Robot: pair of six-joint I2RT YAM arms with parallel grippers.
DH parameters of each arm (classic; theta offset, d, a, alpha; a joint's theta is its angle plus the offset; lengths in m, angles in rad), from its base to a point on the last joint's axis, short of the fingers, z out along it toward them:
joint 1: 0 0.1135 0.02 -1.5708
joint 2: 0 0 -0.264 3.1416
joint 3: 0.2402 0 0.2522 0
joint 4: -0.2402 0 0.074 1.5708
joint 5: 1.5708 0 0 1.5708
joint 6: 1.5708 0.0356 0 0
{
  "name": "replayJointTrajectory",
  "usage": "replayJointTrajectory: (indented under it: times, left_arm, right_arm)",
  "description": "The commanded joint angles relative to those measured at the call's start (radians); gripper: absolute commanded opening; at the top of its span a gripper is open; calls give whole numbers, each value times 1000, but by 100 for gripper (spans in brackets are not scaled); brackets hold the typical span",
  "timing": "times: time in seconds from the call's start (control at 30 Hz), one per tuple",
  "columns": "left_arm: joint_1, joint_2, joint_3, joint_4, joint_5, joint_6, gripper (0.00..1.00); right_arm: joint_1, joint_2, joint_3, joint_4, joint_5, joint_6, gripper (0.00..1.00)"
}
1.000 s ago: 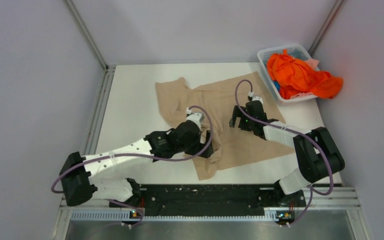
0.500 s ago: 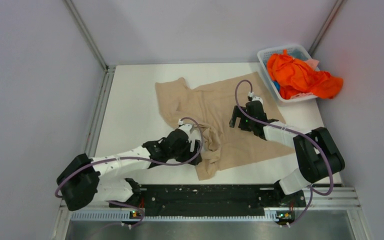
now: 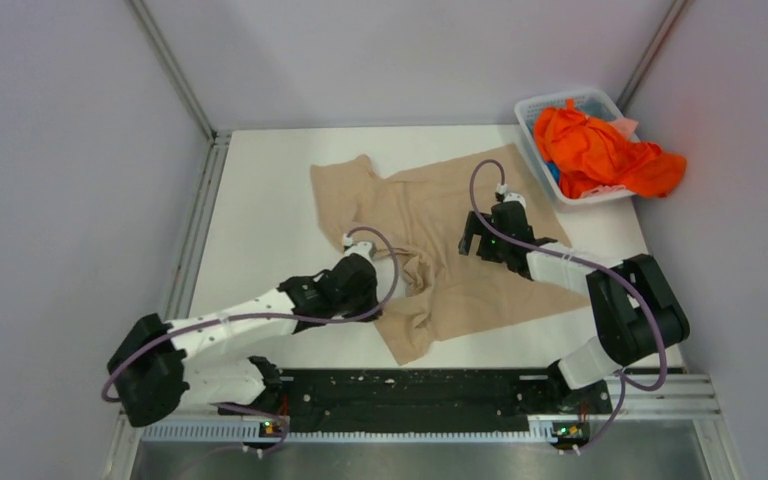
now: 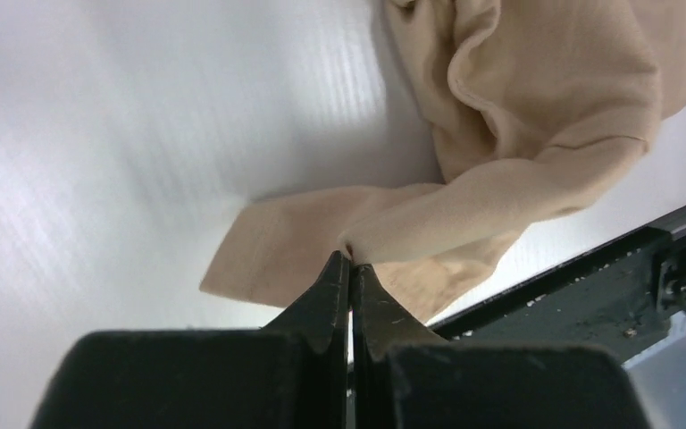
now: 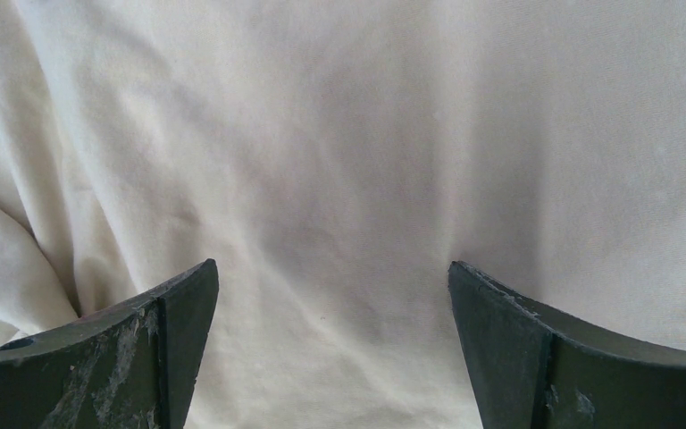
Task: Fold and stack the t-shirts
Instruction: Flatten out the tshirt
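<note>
A beige t-shirt (image 3: 425, 205) lies spread across the middle of the table, bunched into folds near its lower left. My left gripper (image 4: 350, 260) is shut on a fold at the beige shirt's (image 4: 536, 107) edge, and the cloth trails away from the fingertips; from above the left gripper (image 3: 368, 285) sits at the shirt's left side. My right gripper (image 3: 475, 240) hovers over the shirt's middle, open, with only flat beige cloth (image 5: 339, 134) between its fingers (image 5: 170, 340). Orange t-shirts (image 3: 600, 152) are heaped at the back right.
A white lattice basket (image 3: 535, 108) at the back right corner holds the orange heap, which spills over its right rim. Bare white table (image 3: 260, 220) lies left of the beige shirt. A black rail (image 3: 410, 385) runs along the near edge.
My left gripper has come down and shut on the beige shirt. The right arm has not moved.
</note>
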Motion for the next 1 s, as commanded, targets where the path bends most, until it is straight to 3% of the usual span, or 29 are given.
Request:
replayJointTrajectory:
  times: [0.0,0.17,0.33,0.5,0.57,0.7,0.77,0.8,0.87,0.9,0.97]
  left_arm:
    - [10,-221,-51,-329,-154,-360,0]
    - [12,-387,-77,-748,-17,-719,0]
    - [-44,-547,-94,-881,85,-881,0]
    - [-104,-576,-116,-1003,197,-953,0]
    - [-122,-549,-128,-990,239,-941,0]
    - [-161,-419,-137,-714,339,-804,0]
    - [-185,-327,-81,-632,322,-730,0]
    - [-190,-281,-44,-636,305,-678,4]
    - [-190,-207,42,-694,231,-618,34]
    - [-189,-181,89,-761,169,-608,43]
    - [-173,-145,193,-885,27,-596,76]
  right_arm:
    - [-4,9,3,-41,-2,-2,99]
    - [-3,16,25,-115,12,5,99]
    - [-4,27,43,-158,33,5,99]
    - [-4,43,60,-187,65,9,99]
    - [-4,53,64,-192,72,11,99]
    - [-4,69,69,-191,86,12,99]
    - [-4,70,71,-189,83,8,99]
    - [-5,69,72,-189,83,6,99]
    - [-4,64,71,-188,82,0,99]
    - [-4,60,70,-185,81,-2,99]
    - [-4,53,69,-184,79,-8,99]
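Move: At the shirt's gathered near-left part, the left hand, about 4 cm above the table, already pinches an edge. The spot on the table's front edge it pulls over lies some 11 cm back and 6 cm left. From this hand, the shirt's loose front corner is 7 cm back and 4 cm right, its bunched folds about 6 cm ahead and 7 cm right. From the right hand, resting open-fingered on the cloth, that spot is roughly 27 cm back and 28 cm left. Pulling the pinched edge back and left, the left hand lifts about 2 cm, then sweeps some 16 cm back past the table's front edge. It bows out roughly 11 cm left before coming a few centimetres right and sinking again, its fingertips swinging about 40 degrees towards the base, then opens and lets go. The right hand stays almost in place, open fingers still bearing on the shirt, tilting slightly. ##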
